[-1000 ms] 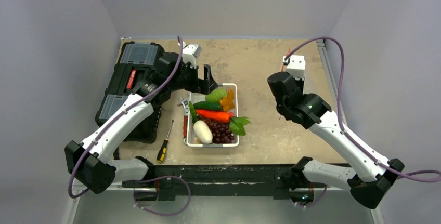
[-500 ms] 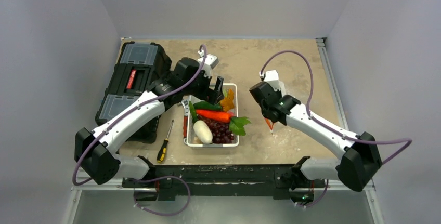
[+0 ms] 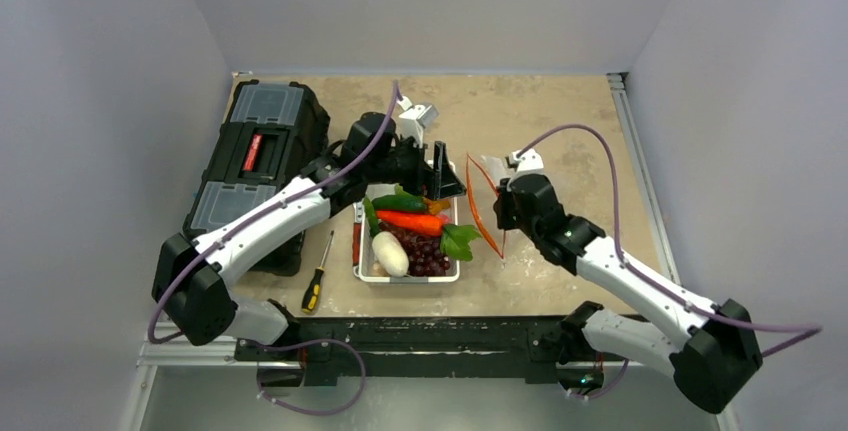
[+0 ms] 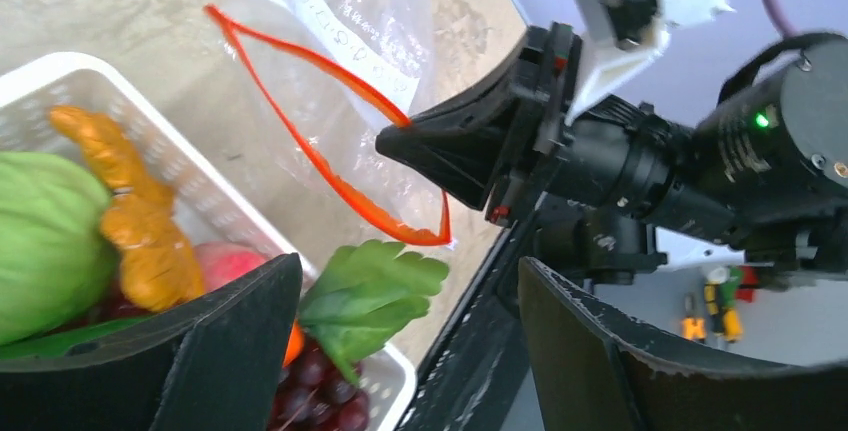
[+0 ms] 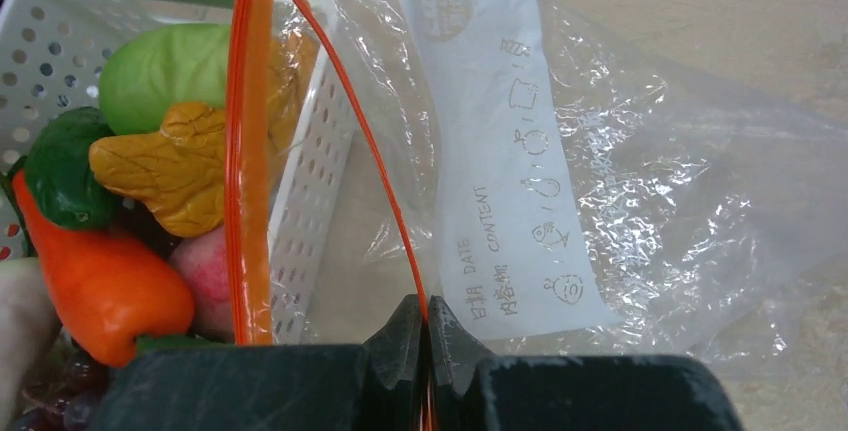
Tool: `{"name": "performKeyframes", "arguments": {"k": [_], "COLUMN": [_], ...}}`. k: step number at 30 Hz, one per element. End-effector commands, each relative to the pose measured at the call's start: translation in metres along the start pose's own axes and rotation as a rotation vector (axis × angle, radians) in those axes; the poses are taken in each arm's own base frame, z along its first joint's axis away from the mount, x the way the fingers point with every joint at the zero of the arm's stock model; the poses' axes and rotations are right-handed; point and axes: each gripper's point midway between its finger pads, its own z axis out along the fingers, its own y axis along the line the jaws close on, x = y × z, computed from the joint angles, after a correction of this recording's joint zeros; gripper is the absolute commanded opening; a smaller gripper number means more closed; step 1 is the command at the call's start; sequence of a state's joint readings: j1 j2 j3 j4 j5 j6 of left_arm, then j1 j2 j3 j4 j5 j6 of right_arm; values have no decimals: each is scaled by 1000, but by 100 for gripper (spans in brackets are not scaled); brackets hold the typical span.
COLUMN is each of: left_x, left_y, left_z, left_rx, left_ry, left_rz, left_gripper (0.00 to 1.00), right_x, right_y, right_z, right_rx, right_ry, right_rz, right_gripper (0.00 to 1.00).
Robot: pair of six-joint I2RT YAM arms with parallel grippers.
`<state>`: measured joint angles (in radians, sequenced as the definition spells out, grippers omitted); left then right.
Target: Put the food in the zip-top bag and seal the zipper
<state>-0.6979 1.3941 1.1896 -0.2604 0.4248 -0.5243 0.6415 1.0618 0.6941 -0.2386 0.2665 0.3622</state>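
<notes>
The clear zip-top bag (image 3: 487,173) stands right of the white tray (image 3: 408,278), its mouth open in a loop. My right gripper (image 3: 500,223) is shut on the red-orange zipper (image 3: 478,213); in the right wrist view the gripper (image 5: 427,336) pinches one strip of the zipper (image 5: 250,151) and the bag (image 5: 640,211) lies beyond. My left gripper (image 3: 445,173) is open and empty above the tray's far right corner, facing the bag (image 4: 370,31). The tray holds the carrot (image 3: 412,221), radish (image 3: 389,253), grapes (image 3: 425,251), cucumber (image 3: 398,203), leafy greens (image 3: 460,239), cabbage (image 5: 165,71) and peach (image 5: 205,281).
A black toolbox (image 3: 255,151) sits at the left under the left arm. A yellow-handled screwdriver (image 3: 317,281) lies between it and the tray. A red-handled wrench (image 3: 356,241) lies against the tray's left side. Walls close in the table on three sides.
My right gripper has carried the bag left to the tray's side, its mouth now open in a loop. My left gripper has swung right over the tray's far corner toward the bag.
</notes>
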Motion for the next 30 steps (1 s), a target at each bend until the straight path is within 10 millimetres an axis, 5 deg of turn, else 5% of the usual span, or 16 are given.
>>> {"name": "performKeyframes", "arguments": {"k": [1,9,21,24,26,27,30], "left_x": [-13,-9,-12,-10,-14,-27,-12], "left_y": [-25,-32,-25,1,17,10,17], "left_z": [24,70,86,88,79,77,79], "left_rx": [98,-12,-210,-441,-689,-757,-910], "left_ry": [-91,-147,-159,-136,-135,-164,-120], "left_rz": [-147,-167,-91,-94,-65,-42,-77], "left_gripper": [76,54,28,0,0,0,0], "right_x": [-44,-72,-73,-70,-68,-66,-66], "right_y": [-1,-11,-23,-33,-43,-50,-67], "right_z": [-26,-44,-51,-53,-54,-54,-57], "right_rx": [-47,-17,28,75,129,170,277], "right_ry": [-219,-328,-360,-369,-375,-370,-364], "right_rz": [109,149,156,177,190,195,205], "right_gripper": [0,0,0,0,0,0,0]}}
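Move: The left hand, still empty and open, has the free lip of the bag's mouth about 6 cm to its right and some 9 cm below, level fore and aft. The right gripper holds the other lip, about 9 cm to the left hand's right and 2 cm back; from it the free lip is 3 cm left and 2 cm forward. The leafy greens lie 6 cm back, 2 cm right and well below the left hand, and the food crate's middle is 10 cm to its left. Rightward, dipping about 5 cm and then coming back up, the left hand reaches the free lip of the zip-top bag and closes its open fingers to pinch the orange zipper; it then carries on forward and right, turning some 30 degrees counter-clockwise. The right hand keeps its pinch on the other lip, rising about 7 cm while tipping its fingers up, then easing right. ##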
